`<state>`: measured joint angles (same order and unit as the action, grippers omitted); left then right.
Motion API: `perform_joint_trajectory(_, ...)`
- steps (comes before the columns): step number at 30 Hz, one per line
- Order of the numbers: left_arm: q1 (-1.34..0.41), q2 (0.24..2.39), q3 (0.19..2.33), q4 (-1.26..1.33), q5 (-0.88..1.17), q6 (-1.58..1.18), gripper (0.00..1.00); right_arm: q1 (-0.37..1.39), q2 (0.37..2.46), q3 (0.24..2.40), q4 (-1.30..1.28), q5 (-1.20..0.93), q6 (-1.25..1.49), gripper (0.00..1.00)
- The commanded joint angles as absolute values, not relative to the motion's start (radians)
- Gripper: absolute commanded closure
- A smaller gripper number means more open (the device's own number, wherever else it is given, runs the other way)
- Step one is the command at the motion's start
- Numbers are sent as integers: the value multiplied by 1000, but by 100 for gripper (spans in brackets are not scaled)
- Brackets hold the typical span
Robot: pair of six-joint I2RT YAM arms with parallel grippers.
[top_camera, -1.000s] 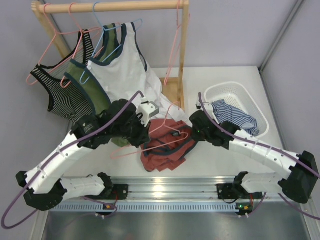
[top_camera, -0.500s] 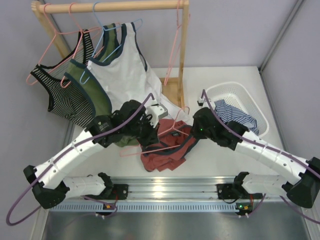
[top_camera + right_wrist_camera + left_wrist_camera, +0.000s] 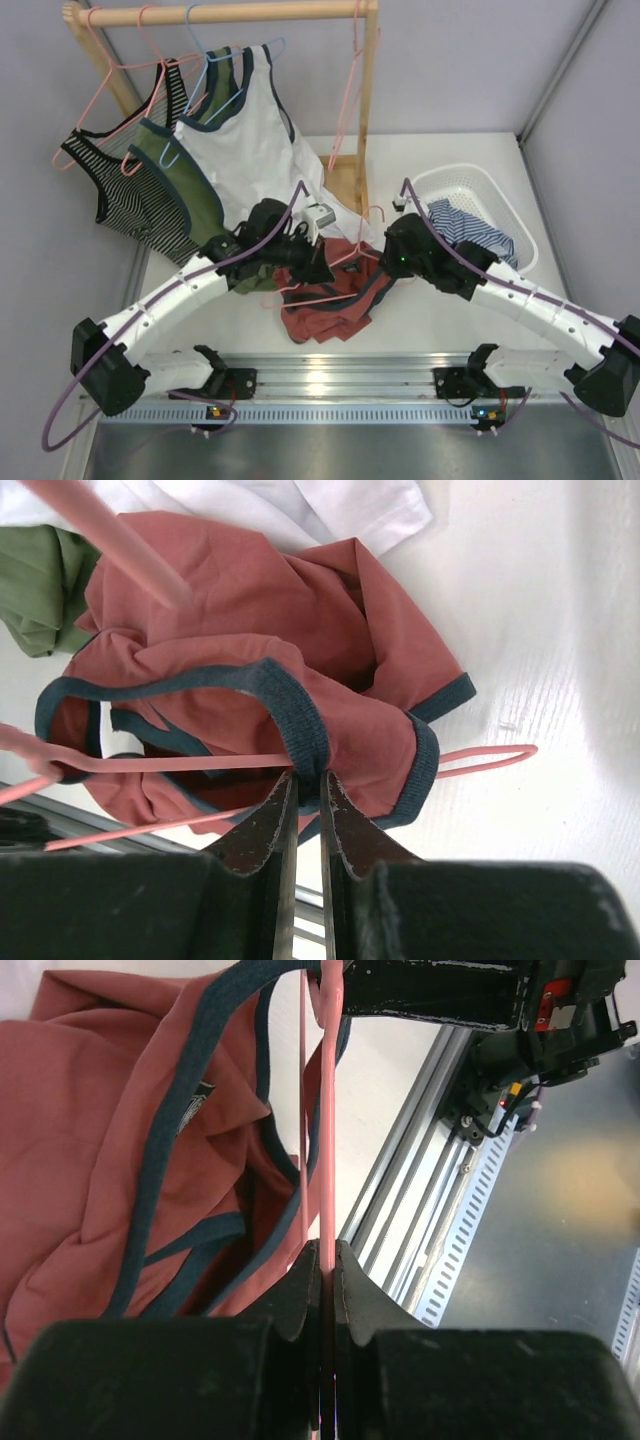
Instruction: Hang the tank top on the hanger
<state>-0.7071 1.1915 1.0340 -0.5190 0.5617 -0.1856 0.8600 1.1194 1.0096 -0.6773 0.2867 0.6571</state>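
The rust-red tank top with navy trim lies crumpled on the white table between my arms. The pink wire hanger lies over and partly inside it. My left gripper is shut on the hanger's wire, which runs straight out from between the jaws. My right gripper is shut on a navy-trimmed strap of the tank top and holds it lifted above the heap. One end of the hanger sticks out past the cloth on the table.
A wooden rack at the back holds a striped, an olive-green and a white tank top, plus a bare pink hanger. A white basket with striped cloth stands at the right. The metal rail runs along the near edge.
My left gripper has moved right and forward with the hanger, bringing it further over the tank top. My right gripper has risen slightly, holding the strap.
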Motion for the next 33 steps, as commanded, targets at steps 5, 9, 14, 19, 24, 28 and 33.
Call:
perform_joint_trajectory(5, -672, 1200, 924, -197, 744, -279, 100, 850, 1120, 1086, -643, 275, 641, 100)
perform_joint_trajectory(9, -647, 1206, 870, -100, 788, -321, 100, 850, 1126, 1092, -638, 268, 643, 100)
perform_joint_trajectory(14, -646, 1223, 830, -8, 822, -364, 100, 850, 1137, 1098, -638, 278, 643, 100)
perform_joint_trajectory(19, -646, 1239, 810, 49, 830, -388, 100, 850, 1138, 1095, -627, 268, 643, 99)
perform_joint_trajectory(24, -646, 1256, 795, 98, 833, -410, 100, 851, 1082, 1043, -559, 273, 614, 78)
perform_joint_trajectory(28, -646, 1284, 796, 113, 834, -422, 100, 856, 1009, 993, -477, 239, 558, 58)
perform_joint_trajectory(33, -646, 1307, 799, 140, 839, -437, 100, 865, 934, 968, -397, 218, 497, 48)
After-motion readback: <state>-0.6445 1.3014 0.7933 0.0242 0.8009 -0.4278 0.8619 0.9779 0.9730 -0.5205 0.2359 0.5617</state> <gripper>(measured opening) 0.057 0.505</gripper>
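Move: The tank top's navy-edged strap, pinched in the right fingers, lies roughly 12 cm to the right of the left hand, 3 cm ahead and a little lower; the crumpled body lies about 13 cm below the left hand, 2 cm to its right. The hanger, held by the left hand, already runs through the strap: from the right hand, its far end is about 6 cm right, 2 cm back and slightly below, its neck 6 cm left and 3 cm ahead. The strap stays looped over the hanger while the left hand, keeping its grip, feeds the hanger farther through it, right and down about 3 cm each with a 15-degree wrist roll, its left side dropping. The right hand first holds the strap nearly still, then opens halfway, lets go and rises to about 5 cm above its start, tipping its fingers up. ##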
